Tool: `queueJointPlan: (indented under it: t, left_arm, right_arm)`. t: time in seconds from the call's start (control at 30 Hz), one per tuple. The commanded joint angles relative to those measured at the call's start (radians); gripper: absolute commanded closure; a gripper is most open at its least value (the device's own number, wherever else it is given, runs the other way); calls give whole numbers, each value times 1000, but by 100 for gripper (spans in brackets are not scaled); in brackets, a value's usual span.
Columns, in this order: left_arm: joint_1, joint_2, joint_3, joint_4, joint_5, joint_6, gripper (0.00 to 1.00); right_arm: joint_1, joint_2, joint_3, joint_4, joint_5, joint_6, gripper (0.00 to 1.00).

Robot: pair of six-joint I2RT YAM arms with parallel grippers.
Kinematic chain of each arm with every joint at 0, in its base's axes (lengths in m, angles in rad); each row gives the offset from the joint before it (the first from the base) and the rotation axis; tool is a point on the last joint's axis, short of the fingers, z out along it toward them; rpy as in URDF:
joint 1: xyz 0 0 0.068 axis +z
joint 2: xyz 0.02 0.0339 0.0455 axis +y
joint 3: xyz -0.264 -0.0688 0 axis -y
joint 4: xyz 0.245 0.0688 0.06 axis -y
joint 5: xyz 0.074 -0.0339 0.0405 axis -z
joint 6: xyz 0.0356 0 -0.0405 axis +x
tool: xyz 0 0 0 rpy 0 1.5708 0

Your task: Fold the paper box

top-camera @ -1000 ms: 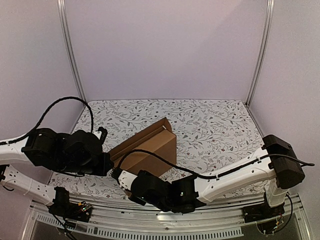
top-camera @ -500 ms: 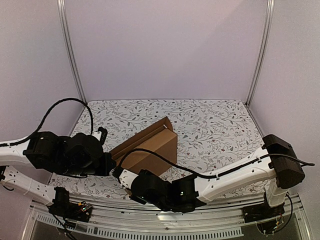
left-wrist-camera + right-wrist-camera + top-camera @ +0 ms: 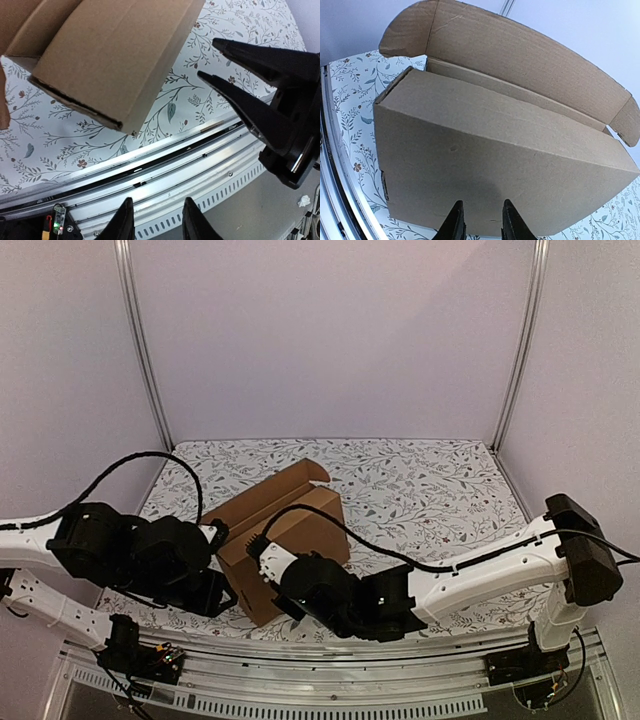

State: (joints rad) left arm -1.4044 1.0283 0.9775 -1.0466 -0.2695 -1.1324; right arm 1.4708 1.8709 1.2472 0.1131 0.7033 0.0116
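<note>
The paper box (image 3: 290,525) is plain brown cardboard and stands on the flowered table (image 3: 430,490) with its lid flap (image 3: 285,483) raised at the back. In the right wrist view the paper box (image 3: 490,150) fills the frame, lid flap (image 3: 520,55) arching over it. My right gripper (image 3: 482,222) is open just in front of its long wall, with nothing between the fingers. My left gripper (image 3: 157,222) is open over the table's front rail, off the near corner of the box (image 3: 110,55). The right gripper's black fingers (image 3: 235,95) show there too, apart.
A metal rail (image 3: 165,165) runs along the near table edge under my left gripper. The left arm (image 3: 140,550) lies left of the box and the right arm (image 3: 450,575) stretches across the near right. Frame posts (image 3: 140,340) stand at the back corners.
The box sits in much the same place, with its lid flap sprung up. Both grippers have opened, and the right wrist has moved up beside the box.
</note>
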Motion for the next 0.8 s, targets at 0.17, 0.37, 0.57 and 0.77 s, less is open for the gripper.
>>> queueJointPlan:
  t: [0.17, 0.37, 0.57, 0.77]
  left_arm:
    - [-8, 53, 225, -196, -99, 117, 60]
    - [-7, 57, 316, -335, -235, 112, 45]
    - [77, -68, 204, -237, -321, 168, 30]
    - [276, -218, 75, -43, -284, 302, 12]
  right_arm:
    - [1, -121, -112, 3, 100, 21, 65]
    - [-76, -274, -198, -72, 55, 16, 50]
    - [-186, -358, -213, -169, -85, 30, 32]
    - [-267, -350, -167, -222, -178, 69, 6]
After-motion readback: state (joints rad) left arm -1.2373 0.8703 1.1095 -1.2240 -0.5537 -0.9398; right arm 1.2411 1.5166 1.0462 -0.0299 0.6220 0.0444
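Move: The box, tilted up on its long side, has its middle about 17 cm ahead of the left hand and 10 cm to its right, some 9 cm lower. Its raised front flap stands on the far-left side, about 6 cm beyond the box's middle and 4 cm left of it. From the right hand the box's middle is roughly 10 cm straight ahead and 9 cm below. Clear both grippers from the box while spreading the fingers wide. Lift the left one about 8 cm, then sweep it left and forward, swinging its downward fingers some 20 degrees outward; take the right one some 11 cm right from the near side of the box, then also forward and up towards its right end, turning slightly clockwise. ##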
